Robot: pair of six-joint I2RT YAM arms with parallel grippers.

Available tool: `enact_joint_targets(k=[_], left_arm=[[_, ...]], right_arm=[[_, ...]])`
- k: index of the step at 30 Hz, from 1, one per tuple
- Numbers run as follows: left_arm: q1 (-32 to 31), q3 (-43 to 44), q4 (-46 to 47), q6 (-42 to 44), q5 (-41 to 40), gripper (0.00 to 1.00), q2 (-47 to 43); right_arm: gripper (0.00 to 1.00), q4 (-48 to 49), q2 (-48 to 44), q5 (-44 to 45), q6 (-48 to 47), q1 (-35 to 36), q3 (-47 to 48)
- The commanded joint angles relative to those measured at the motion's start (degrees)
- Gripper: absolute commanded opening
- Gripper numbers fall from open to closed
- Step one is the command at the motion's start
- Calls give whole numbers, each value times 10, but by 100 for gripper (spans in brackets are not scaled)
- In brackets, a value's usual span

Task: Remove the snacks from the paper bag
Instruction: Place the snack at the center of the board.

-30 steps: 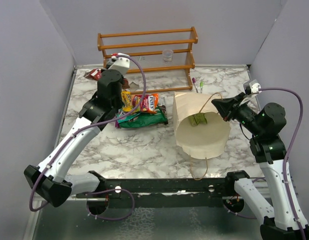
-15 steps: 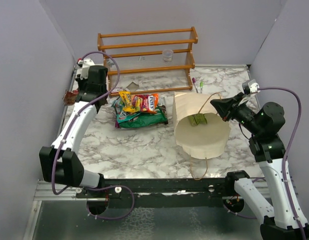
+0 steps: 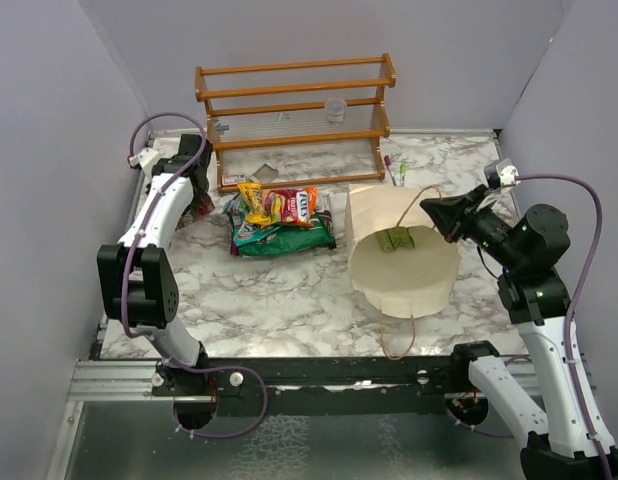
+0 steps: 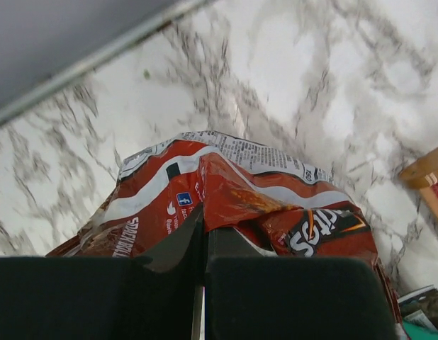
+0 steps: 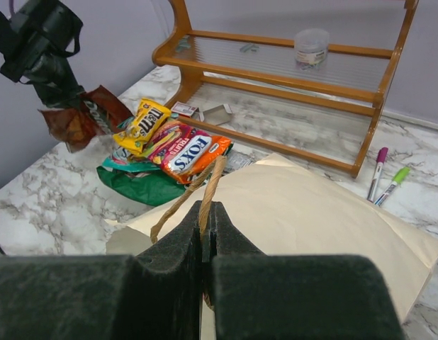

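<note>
The cream paper bag (image 3: 407, 280) lies open-mouthed at centre right, a light green packet (image 3: 396, 239) inside it. My right gripper (image 3: 430, 211) is shut on the bag's tan loop handle (image 5: 205, 185), jaws closed around it in the right wrist view (image 5: 207, 212). My left gripper (image 3: 196, 193) is at the far left, shut on a red-orange foil packet (image 4: 233, 195) that hangs just above the marble; it also shows in the right wrist view (image 5: 81, 117). A pile of snacks lies left of the bag: yellow (image 3: 251, 196), red-orange (image 3: 293, 207), dark green (image 3: 285, 241).
A wooden slatted rack (image 3: 294, 100) stands at the back with a small clear cup (image 3: 335, 108) on it. Two pens (image 3: 394, 171) lie behind the bag. Small cards (image 5: 205, 112) lie under the rack. Grey walls close in left and right.
My left arm has swung from above the snack pile to the far-left side, carrying the red-orange packet. The right gripper and the bag have not moved.
</note>
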Motion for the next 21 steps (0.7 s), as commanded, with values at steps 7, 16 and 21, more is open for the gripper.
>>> enact_joint_targets(k=[7, 16, 21], left_arm=[[-40, -80, -28, -186, 119, 16, -6], [-59, -154, 3, -222, 184, 48, -115], [-59, -189, 50, -198, 183, 92, -236]], right_arm=[[2, 5, -14, -3, 2, 2, 0], [2, 1, -14, -4, 2, 2, 3], [2, 4, -18, -2, 3, 2, -1]])
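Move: The left hand already holds the red snack, in the air over the table's left side; the bare spot for it is some 6 cm to the right, 2 cm back and 13 cm below. The snack pile's middle lies about 26 cm right and 2 cm ahead, the rack's left foot about 12 cm right and 11 cm ahead. From the right hand, which keeps the paper bag's handle, that spot is roughly 54 cm left and 11 cm ahead. Left hand goes about 8 cm right towards the pile, back and down, opens off the snack, then rises. ##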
